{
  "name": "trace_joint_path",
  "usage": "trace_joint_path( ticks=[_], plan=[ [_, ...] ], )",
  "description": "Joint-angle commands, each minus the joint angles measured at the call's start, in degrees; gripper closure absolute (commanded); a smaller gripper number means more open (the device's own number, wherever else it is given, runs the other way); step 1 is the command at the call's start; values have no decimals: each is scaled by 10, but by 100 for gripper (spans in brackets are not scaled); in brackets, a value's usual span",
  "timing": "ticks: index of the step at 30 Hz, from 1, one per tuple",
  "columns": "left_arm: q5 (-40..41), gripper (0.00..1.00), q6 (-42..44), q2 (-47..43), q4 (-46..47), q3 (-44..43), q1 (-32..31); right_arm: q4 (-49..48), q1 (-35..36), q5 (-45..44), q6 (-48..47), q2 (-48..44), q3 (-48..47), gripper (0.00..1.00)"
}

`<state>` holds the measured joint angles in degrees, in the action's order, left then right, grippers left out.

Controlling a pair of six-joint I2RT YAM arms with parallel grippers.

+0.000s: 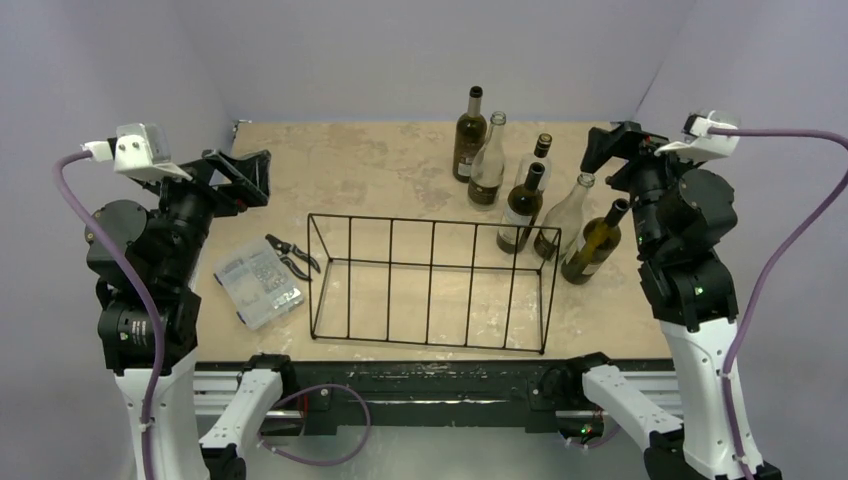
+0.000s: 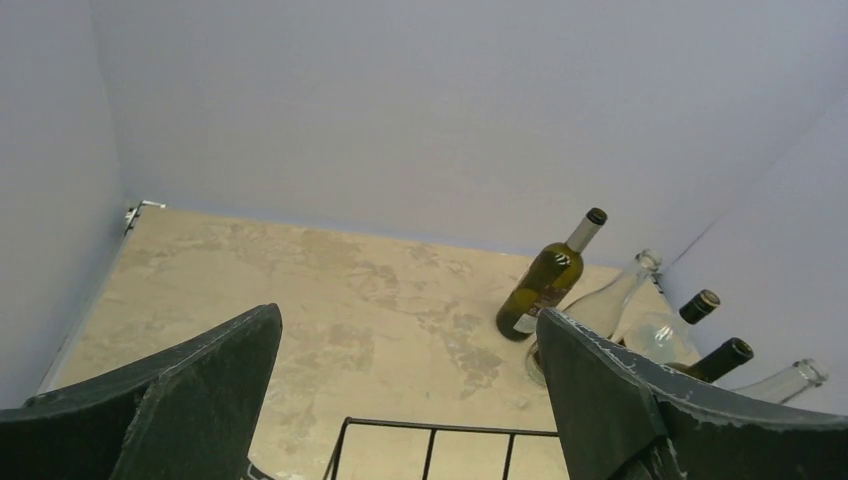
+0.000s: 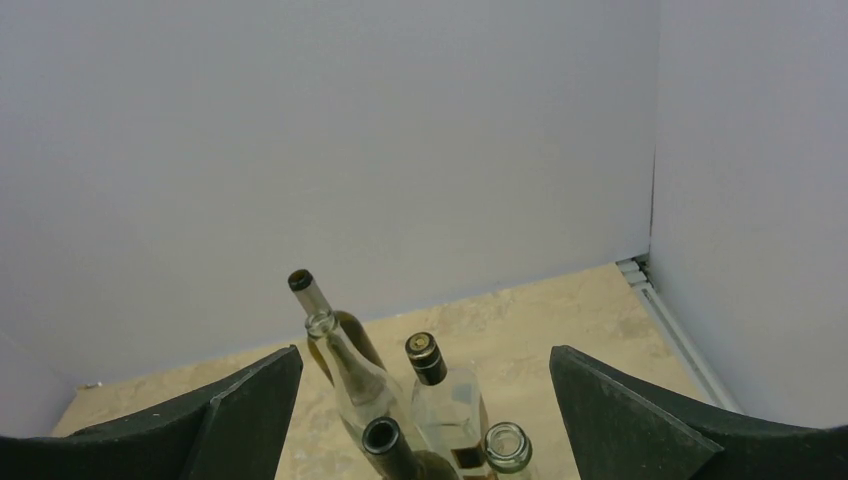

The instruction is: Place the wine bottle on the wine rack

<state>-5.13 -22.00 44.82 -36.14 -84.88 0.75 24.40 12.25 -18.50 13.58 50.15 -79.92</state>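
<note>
The black wire wine rack (image 1: 431, 264) stands empty at the table's middle front; its top corner shows in the left wrist view (image 2: 440, 431). Several wine bottles stand upright in a cluster behind and right of it: a dark green one (image 1: 468, 135) farthest back, clear ones (image 1: 487, 160), a dark one (image 1: 521, 208), and a green one (image 1: 595, 242) nearest the right arm. My left gripper (image 1: 240, 175) is open and empty, raised at the left (image 2: 410, 400). My right gripper (image 1: 612, 145) is open and empty, raised above the bottle cluster (image 3: 428, 400), touching none.
A small clear plastic organiser box (image 1: 258, 283) and black pliers (image 1: 292, 255) lie left of the rack. The tan table (image 1: 370, 165) is bounded by purple walls at the back and sides.
</note>
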Motion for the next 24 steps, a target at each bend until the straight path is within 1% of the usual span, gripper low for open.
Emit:
trace_joint_path(
  ticks=[1, 4, 8, 15, 16, 20, 24],
  plan=[
    [-81, 0, -11, 27, 21, -28, 4, -14, -2, -32, 15, -18, -20, 1],
    [-135, 0, -18, 48, 39, -13, 5, -5, -2, -48, 17, -12, -17, 1],
    [-187, 0, -22, 66, 68, 19, 3, 6, -2, -13, -3, -1, 0, 1],
    [-202, 0, 4, 78, 83, 60, -3, 1, -2, -18, 29, 8, 42, 1],
    [-202, 0, 8, 77, 83, 64, -2, 9, -2, -41, 32, 11, 46, 1],
    [-183, 0, 23, 71, 80, 86, -35, 48, -2, -124, 61, 39, 58, 1],
    [-178, 0, 24, 65, 81, 106, -48, 60, -2, -214, 90, 42, 71, 1]
  ],
)
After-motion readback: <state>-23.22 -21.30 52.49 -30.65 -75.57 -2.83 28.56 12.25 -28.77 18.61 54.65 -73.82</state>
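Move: The green bottle at the right end of the cluster stands roughly level with my right hand, about 9 cm to its right and 33 cm below. From that hand, the clear bottle is some 6 cm ahead and 2 cm right, the white-label bottle about 7 cm ahead and 8 cm left. The rack's middle lies about 28 cm right of my left hand, 3 cm back and 40 cm down; from that hand, the pliers are 8 cm ahead, 7 cm left. I bring both open hands down together. My left sinks about 8 cm while swinging right and forward over the rack's left rear corner, easing back slightly at the end and turning some 20 degrees clockwise as it tips down. My right first backs up a little and rises, then drops about 8 cm below its start and reaches slightly forward and right over the bottle necks, tipping down and turning clockwise towards the green bottle. ##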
